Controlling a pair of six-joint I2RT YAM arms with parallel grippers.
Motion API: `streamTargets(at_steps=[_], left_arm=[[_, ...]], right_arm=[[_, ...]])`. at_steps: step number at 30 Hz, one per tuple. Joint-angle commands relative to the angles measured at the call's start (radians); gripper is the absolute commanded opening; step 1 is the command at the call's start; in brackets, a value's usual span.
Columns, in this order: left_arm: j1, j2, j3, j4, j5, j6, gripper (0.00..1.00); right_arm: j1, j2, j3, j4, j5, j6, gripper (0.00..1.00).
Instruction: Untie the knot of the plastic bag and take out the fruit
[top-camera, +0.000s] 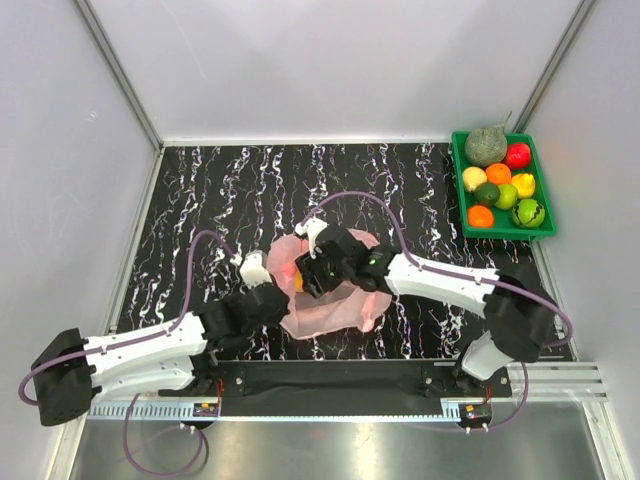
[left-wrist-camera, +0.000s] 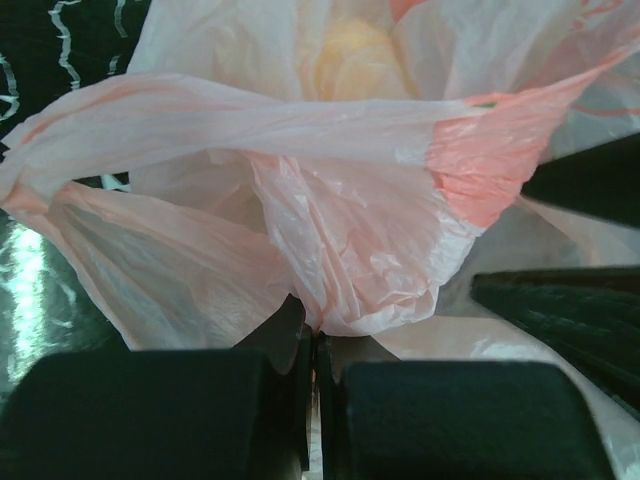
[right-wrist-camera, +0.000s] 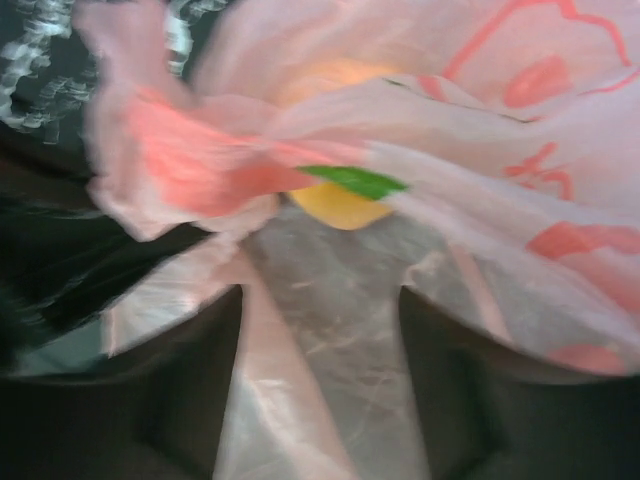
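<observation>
The pink plastic bag (top-camera: 335, 305) lies crumpled on the table between my two arms. My left gripper (left-wrist-camera: 318, 335) is shut on a pinch of the bag's film (left-wrist-camera: 360, 250) at its near left side (top-camera: 280, 302). My right gripper (right-wrist-camera: 320, 300) hangs over the bag's left top (top-camera: 306, 280), its jaws apart, with loose film and a yellow fruit under them. A bunched wad of darker pink plastic (right-wrist-camera: 190, 170), part of the open bag's rim, sits just beyond the right fingers. The yellow fruit (right-wrist-camera: 335, 208) shows at the bag's mouth and glows through the film (left-wrist-camera: 350, 55) in the left wrist view.
A green tray (top-camera: 508, 233) at the far right holds several small fruits, a netted melon (top-camera: 486, 147) and a red fruit (top-camera: 517, 155). White walls with metal posts close in the black marbled table (top-camera: 220, 190). My right fingers (left-wrist-camera: 560, 310) reach into the left wrist view.
</observation>
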Motion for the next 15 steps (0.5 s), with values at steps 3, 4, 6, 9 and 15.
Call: streamTargets(at_steps=[3,4,6,9,15], left_arm=[[0.002,-0.044,0.058,-0.087,-0.09,-0.033,0.0],[0.002,-0.052,0.059,-0.09,-0.092,-0.033,0.0],[0.002,-0.07,0.061,-0.102,-0.098,-0.038,0.0],[0.002,-0.078,0.061,-0.107,-0.1,-0.036,0.0],[0.0,-0.052,0.05,-0.101,-0.075,-0.045,0.0]], right_arm=[[0.029,0.076,0.02,0.098,0.189,0.012,0.99],[0.035,0.084,0.014,0.118,0.205,0.006,1.0],[0.04,0.098,0.002,0.17,0.223,-0.008,1.0],[0.044,0.113,-0.016,0.236,0.255,-0.014,1.0],[0.046,0.177,-0.02,0.393,0.203,-0.039,1.0]])
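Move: The last yellow-orange fruit lies in the bag about 4 cm ahead of the right hand, 4 cm to its left and 7 cm below. The pinched bag rim is some 4 cm back, 4 cm left and 4 cm below that hand; the bag's right end is about 4 cm back and 16 cm right, 8 cm lower. From the left hand, the fruit is roughly 9 cm ahead, 3 cm right and 4 cm below. Opening wide, the right hand dips and reaches 4 cm forward, then left, towards the fruit; left keeps pinching the rim. ##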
